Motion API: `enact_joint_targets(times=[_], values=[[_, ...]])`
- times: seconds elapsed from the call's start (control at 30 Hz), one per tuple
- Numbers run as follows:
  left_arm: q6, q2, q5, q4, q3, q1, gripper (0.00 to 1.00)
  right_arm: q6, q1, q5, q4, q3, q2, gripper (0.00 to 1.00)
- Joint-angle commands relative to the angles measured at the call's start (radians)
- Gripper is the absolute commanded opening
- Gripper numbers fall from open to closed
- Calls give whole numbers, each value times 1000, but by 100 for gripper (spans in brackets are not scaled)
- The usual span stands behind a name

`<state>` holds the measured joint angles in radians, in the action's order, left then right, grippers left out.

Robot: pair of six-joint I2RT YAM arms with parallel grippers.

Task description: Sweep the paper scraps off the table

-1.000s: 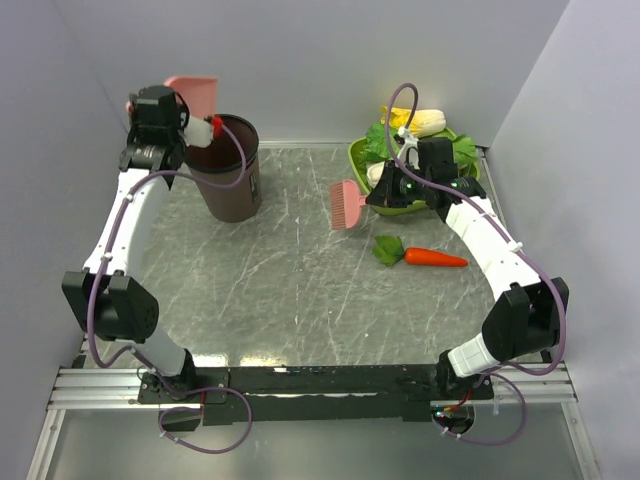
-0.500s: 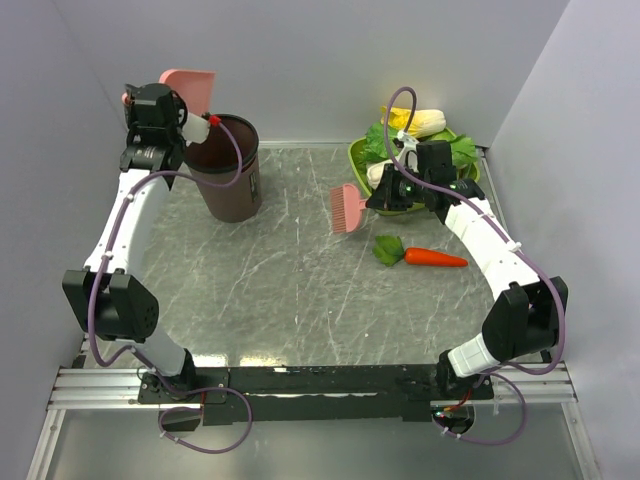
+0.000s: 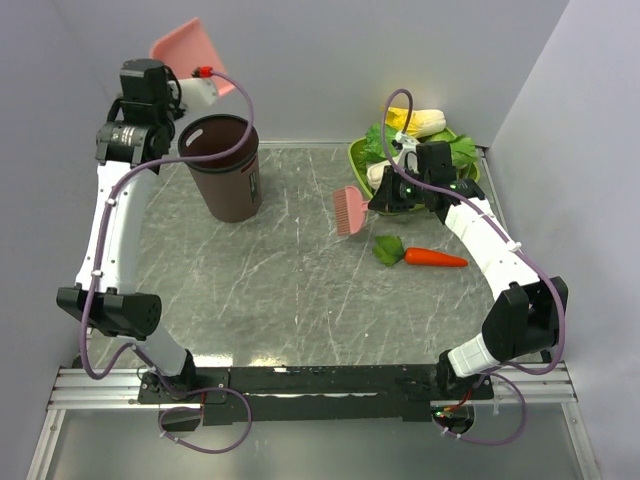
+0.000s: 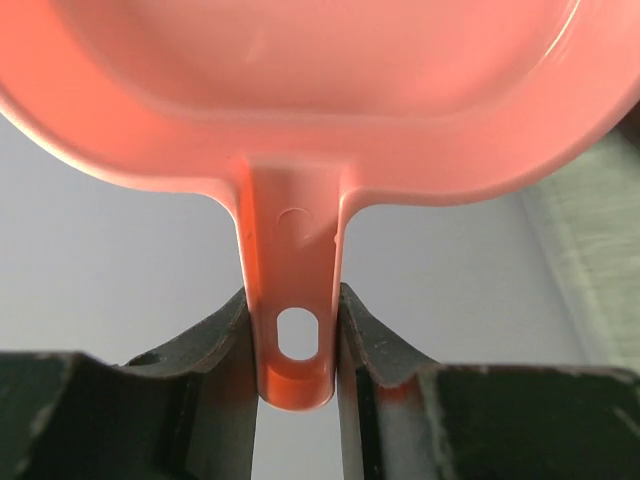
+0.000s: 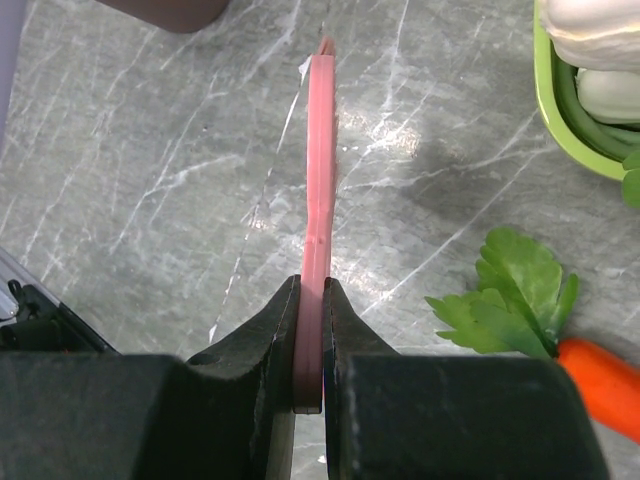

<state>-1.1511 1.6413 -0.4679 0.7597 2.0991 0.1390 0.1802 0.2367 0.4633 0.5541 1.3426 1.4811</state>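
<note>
My left gripper (image 3: 185, 85) is shut on the handle (image 4: 293, 260) of the pink dustpan (image 3: 185, 45), held high and tilted above the back rim of the brown bin (image 3: 225, 165). In the left wrist view the pan (image 4: 320, 80) fills the top, with both jaws pressed against the handle at the gripper (image 4: 293, 340). My right gripper (image 3: 385, 195) is shut on the thin handle of a pink brush (image 3: 348, 210), whose bristles hang well above the table (image 3: 290, 290). The brush (image 5: 318, 150) shows edge-on in front of the gripper (image 5: 310, 340). No paper scraps show in any view.
A green bowl (image 3: 365, 160) of vegetables stands at the back right, close behind the right gripper. An orange carrot (image 3: 435, 258) with green leaves (image 3: 388, 250) lies right of the brush. Pale walls close in the table on three sides.
The left arm has raised the dustpan a little and tilted it. The right arm and brush have hardly moved.
</note>
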Motion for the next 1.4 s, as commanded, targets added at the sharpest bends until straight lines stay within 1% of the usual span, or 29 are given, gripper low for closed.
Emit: enact_joint_targets(times=[0.0,0.03,0.07,0.1,0.13,0.17,0.2,0.23,0.27,0.3,0.37,0.43,0.47,0.5,0.53,0.57,0.6,0.63,0.67,0.7,0.73,0.77,0.8,0.83,0.9,1.07,1.17,1.3,1.37], values=[[307,-104,192,239,-72,100,1,-30,-2,-2,-2,56,-19,0],[315,-133,228,227,-121,118,1,-28,-4,-2,-2,56,-18,0],[318,-191,247,224,-211,160,1,-31,-2,-2,-3,56,-18,0],[323,-214,271,231,-246,181,1,-34,-2,5,-3,58,-18,0],[330,-236,309,245,-273,204,1,-39,-2,6,-3,59,-18,0],[341,-262,340,263,-307,253,1,-45,-2,8,-3,62,-16,0],[362,-268,380,332,-309,275,1,-65,-2,9,-2,69,-16,0],[372,-271,456,375,-312,293,1,-77,-2,12,-2,73,-15,0],[384,-268,463,404,-326,328,1,-94,0,17,-2,78,-15,0],[408,-261,485,461,-336,346,1,-135,0,17,0,88,-13,0],[424,-236,527,507,-388,385,1,-204,7,28,6,102,-12,0],[452,-219,557,556,-431,405,1,-348,24,15,45,128,-7,0],[462,-206,593,564,-486,412,1,-411,50,8,62,133,-7,0],[470,-202,610,567,-517,412,1,-532,64,-18,75,121,-13,0],[476,-202,621,552,-551,412,1,-573,87,-64,34,95,-45,0],[488,-210,609,525,-635,412,1,-606,110,-122,-2,60,-70,0],[508,-219,604,497,-680,412,1,-664,122,-136,-49,-24,-99,0],[516,-230,597,433,-759,412,1,-694,128,-144,-130,-69,-158,0],[531,-257,583,393,-799,412,1,-729,159,-161,-172,-112,-188,0],[553,-273,562,353,-838,412,1,-808,176,-166,-199,-193,-212,0],[557,-285,557,299,-905,412,1,-858,194,-163,-218,-229,-252,0],[564,-310,554,268,-936,412,1,-911,223,-160,-236,-262,-271,0],[579,-317,539,245,-964,412,1,-1017,281,-169,-247,-331,-287,0],[580,-331,537,231,-1009,410,1,-1053,317,-182,-267,-367,-313,0],[577,-342,523,204,-1056,412,1,-1106,380,-199,-301,-434,-332,0],[570,-399,483,168,-1183,410,1,-1153,438,-218,-304,-497,-324,0],[561,-402,479,156,-1237,410,1,-1231,464,-259,-376,-591,-331,0],[544,-380,471,104,-1288,410,1,-1294,480,-339,-509,-661,-331,0],[539,-367,430,83,-1307,409,1,-1314,481,-386,-580,-678,-318,0]])
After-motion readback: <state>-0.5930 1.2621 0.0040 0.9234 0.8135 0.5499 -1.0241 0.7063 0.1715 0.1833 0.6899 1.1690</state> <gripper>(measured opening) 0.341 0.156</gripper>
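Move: Down in the middle of the table's near part is the bare patch both tools head for: about 26 cm back, 25 cm right and 46 cm below the left hand; some 17 cm back, 24 cm left and 22 cm below the right. The bin stands level with the left hand, about 16 cm right and 34 cm below. From the right hand, the carrot lies 6 cm back and 8 cm right, the vegetable basket 13 cm ahead and 6 cm right, both around 20 cm lower. Leaving the bin, the left hand brings the dustpan down some 40 cm and back about 26 cm, swinging right first and then easing slightly left as its fingers tip downward. The right hand waits, lifts briefly, then carries the brush back and down about 10 cm each and a little left, spinning roughly 85 degrees counter-clockwise about its fingers. Both keep their grips. ##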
